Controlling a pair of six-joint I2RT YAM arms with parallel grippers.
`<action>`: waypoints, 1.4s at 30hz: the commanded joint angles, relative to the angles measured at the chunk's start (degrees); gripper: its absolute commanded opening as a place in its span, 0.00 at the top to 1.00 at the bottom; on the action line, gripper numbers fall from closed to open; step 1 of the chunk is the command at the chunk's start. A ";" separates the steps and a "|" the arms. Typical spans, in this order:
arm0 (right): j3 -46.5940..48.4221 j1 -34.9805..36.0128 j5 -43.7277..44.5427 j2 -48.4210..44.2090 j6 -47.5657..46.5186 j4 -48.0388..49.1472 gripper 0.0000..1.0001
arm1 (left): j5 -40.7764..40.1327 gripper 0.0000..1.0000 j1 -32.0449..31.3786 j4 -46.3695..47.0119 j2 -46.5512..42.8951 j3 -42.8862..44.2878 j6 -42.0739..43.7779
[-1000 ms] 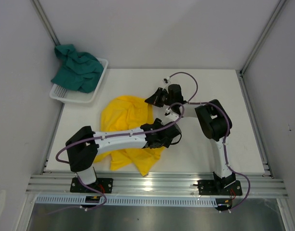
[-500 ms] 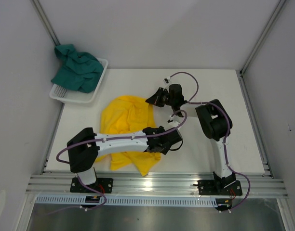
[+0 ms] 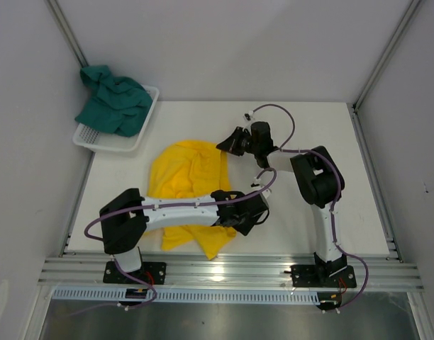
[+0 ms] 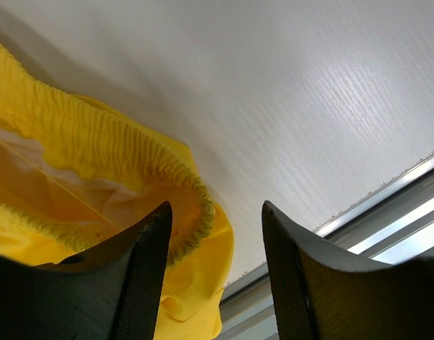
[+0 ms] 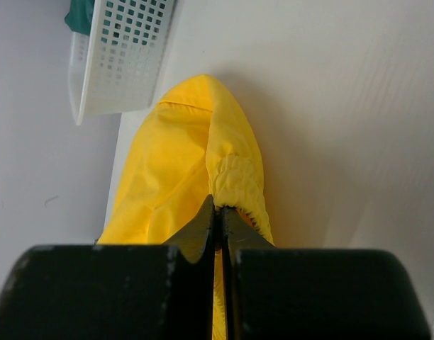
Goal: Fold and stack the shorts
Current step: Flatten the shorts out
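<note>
The yellow shorts (image 3: 181, 177) lie crumpled on the white table, left of centre. My right gripper (image 3: 222, 146) (image 5: 218, 205) is shut on their gathered elastic waistband (image 5: 237, 177) at the far right corner. My left gripper (image 3: 240, 218) (image 4: 215, 209) stands open low over the near right part of the yellow shorts (image 4: 96, 149). The ruffled waistband edge (image 4: 192, 205) lies just inside its left finger and is not pinched. The dark teal shorts (image 3: 114, 99) sit bunched in the white mesh basket (image 3: 107, 144) at the far left corner.
The basket (image 5: 125, 57) stands close behind the yellow shorts. The table's near edge and its metal rail (image 4: 387, 205) run just beyond the left fingers. Grey walls close in the left, back and right sides.
My left gripper has slid toward the near edge over the yellow shorts. The right gripper has edged slightly back and right, still holding the waistband.
</note>
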 commanded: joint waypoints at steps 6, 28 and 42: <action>0.02 -0.86 -0.14 -4.07 -1.44 0.18 1.00 | 0.39 0.55 -0.78 -0.22 6.20 1.57 0.67; 37.94 -4.82 42.12 -23.23 9.01 -84.60 1.00 | 3.47 1.00 -0.78 -8.03 -28.85 8.23 21.40; 46.96 -4.99 48.29 -52.39 17.81 -96.42 1.00 | 13.04 1.00 -0.78 -2.15 -47.32 17.64 41.44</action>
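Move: The waistband's near end lies almost right under the left hand, some 4 cm down and perhaps 1 cm to its left. The right gripper, already shut on the waistband's far end, is about 27 cm ahead and 8 cm left of the left hand; the shorts' middle lies roughly 13 cm ahead and 19 cm left of it. From the right hand the near end is around 27 cm back, 8 cm right and 6 cm lower. Straight down about 4 cm, the left hand shuts its half-open fingers on the waistband's near end, then climbs fast, nearly 40 cm, drawing left as its fingers swing up to point right, almost level. The right hand keeps its pinch on the far end, moves off to the right and then mostly up and back, turning clockwise some 50 degrees, pulling away from the left hand. ##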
